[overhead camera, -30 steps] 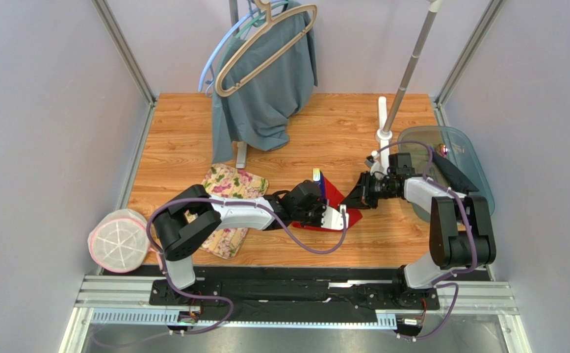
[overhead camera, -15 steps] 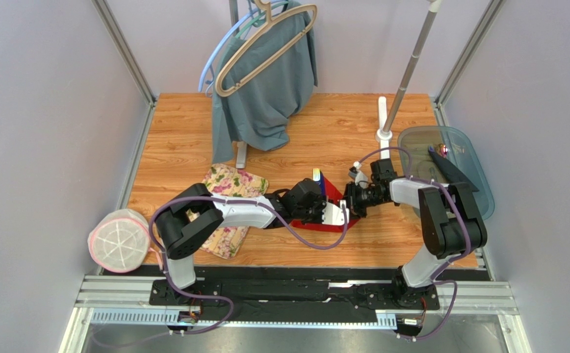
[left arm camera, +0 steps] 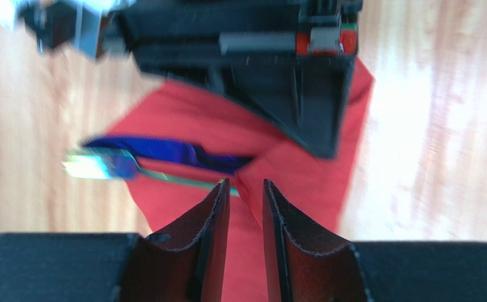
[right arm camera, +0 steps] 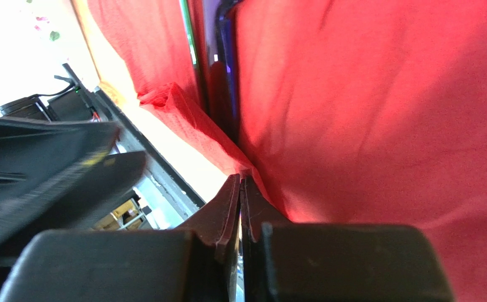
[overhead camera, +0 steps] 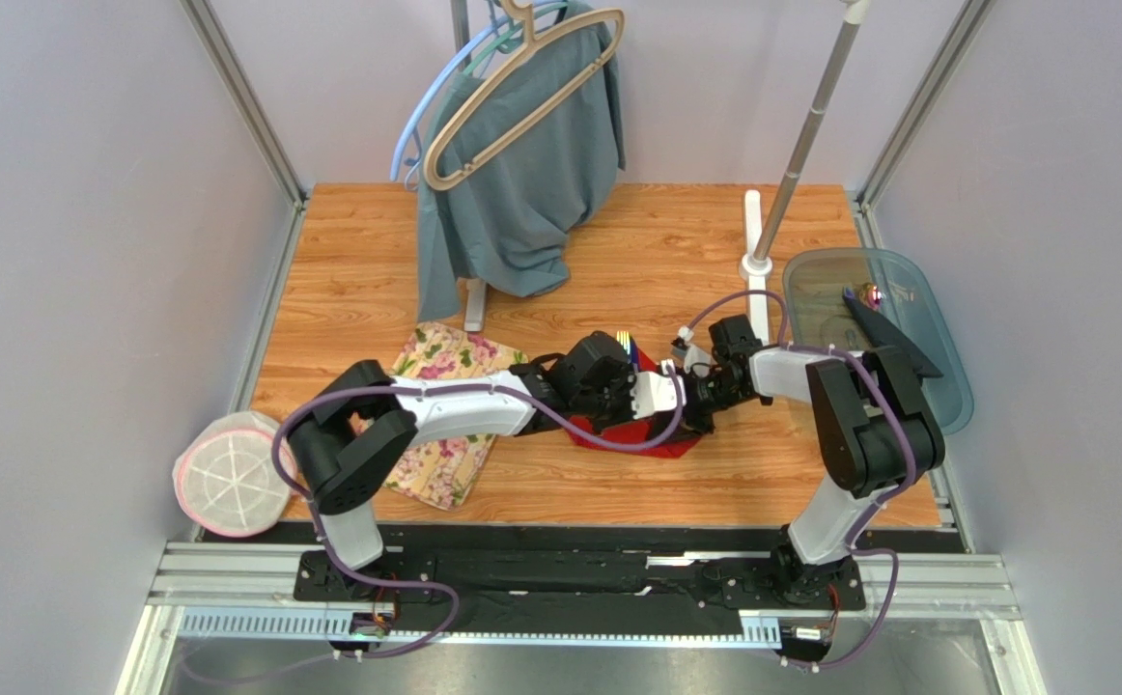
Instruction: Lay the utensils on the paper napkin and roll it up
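Observation:
The red paper napkin [overhead camera: 664,440] lies mid-table under both grippers, folded over the utensils. Their yellow and blue tips [overhead camera: 622,345] stick out at its far edge. In the left wrist view a purple-blue piece [left arm camera: 164,151] and a green one [left arm camera: 95,165] poke from the napkin [left arm camera: 303,182]. My left gripper [left arm camera: 246,184] hovers just over a fold ridge, jaws a narrow gap apart, gripping nothing. My right gripper [right arm camera: 241,179] is shut on a pinched edge of the napkin [right arm camera: 365,113], next to a green strip [right arm camera: 189,38] and a purple handle [right arm camera: 224,63]. The two grippers [overhead camera: 657,394] [overhead camera: 689,393] nearly touch.
A cream floral mat [overhead camera: 444,413] lies left of the napkin, under the left arm. A grey-green garment [overhead camera: 524,174] behind an empty beige hanger [overhead camera: 524,80] hangs at the back. A white pole stand [overhead camera: 777,217] and a tinted tray [overhead camera: 886,340] are at the right. A round white pouch [overhead camera: 233,475] sits front left.
My right gripper has moved down with the napkin edge, still close up to the left gripper. The left jaws have opened from shut to a narrow gap.

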Tool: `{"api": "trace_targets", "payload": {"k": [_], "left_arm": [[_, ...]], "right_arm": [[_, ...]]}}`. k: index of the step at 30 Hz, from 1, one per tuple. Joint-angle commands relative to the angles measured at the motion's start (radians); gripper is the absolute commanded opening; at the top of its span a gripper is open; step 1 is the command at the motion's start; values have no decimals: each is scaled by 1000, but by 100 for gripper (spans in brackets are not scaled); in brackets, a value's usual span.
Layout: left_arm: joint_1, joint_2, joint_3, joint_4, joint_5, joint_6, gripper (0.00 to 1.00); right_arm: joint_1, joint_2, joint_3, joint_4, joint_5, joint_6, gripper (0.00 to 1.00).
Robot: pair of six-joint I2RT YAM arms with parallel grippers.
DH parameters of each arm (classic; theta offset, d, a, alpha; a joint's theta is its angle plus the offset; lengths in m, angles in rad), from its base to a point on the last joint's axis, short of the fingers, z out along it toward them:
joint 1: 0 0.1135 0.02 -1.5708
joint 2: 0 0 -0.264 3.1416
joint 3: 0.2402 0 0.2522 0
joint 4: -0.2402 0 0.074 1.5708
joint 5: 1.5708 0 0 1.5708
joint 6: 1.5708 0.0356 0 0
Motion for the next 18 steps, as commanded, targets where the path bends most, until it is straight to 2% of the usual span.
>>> {"api": "trace_targets", "payload": {"k": [1, 3, 6, 7, 9, 13, 18], "left_arm": [[46, -133, 64, -201, 160, -275, 32], [83, -159, 78, -279, 236, -442, 31], [126, -159, 75, -303, 394, -640, 24], [138, -139, 72, -304, 469, -679, 21], [167, -110, 72, -295, 526, -775, 18], [194, -29, 65, -226, 615, -865, 12], [194, 40, 88, -171, 641, -917, 10]], "right_arm": [[1, 6, 29, -9, 31, -22, 5], [3, 4, 29, -9, 34, -25, 4], [4, 4, 26, -7, 36, -26, 4], [3, 7, 26, -6, 36, -31, 4], [1, 7, 27, -7, 39, -35, 4], [1, 4, 32, -13, 47, -42, 3], [1, 0, 38, -20, 56, -49, 3]]}}
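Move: The napkin's near corner is already folded over the utensil handles. The left end of its folded near edge lies roughly 6 cm back, 5 cm left and 5 cm below the left hand. The utensils' middle is some 2 cm ahead of that hand, level sideways and 4 cm below. From the right hand, already down on the fold, the flap's middle lies about 3 cm left and level fore-and-aft; the utensils' middle is about 4 cm left, 5 cm ahead. The right hand's nearly shut fingertips keep resting on the folded flap while the left hand, already open, leaves the flap area. The left hand swings up about 5 cm, back 5 cm and slightly left, then sinks 3 cm over the fold's near-left side. Its wrist turns some 60 degrees, the fingers swinging from rightward to down and back, and they close nearly shut. ##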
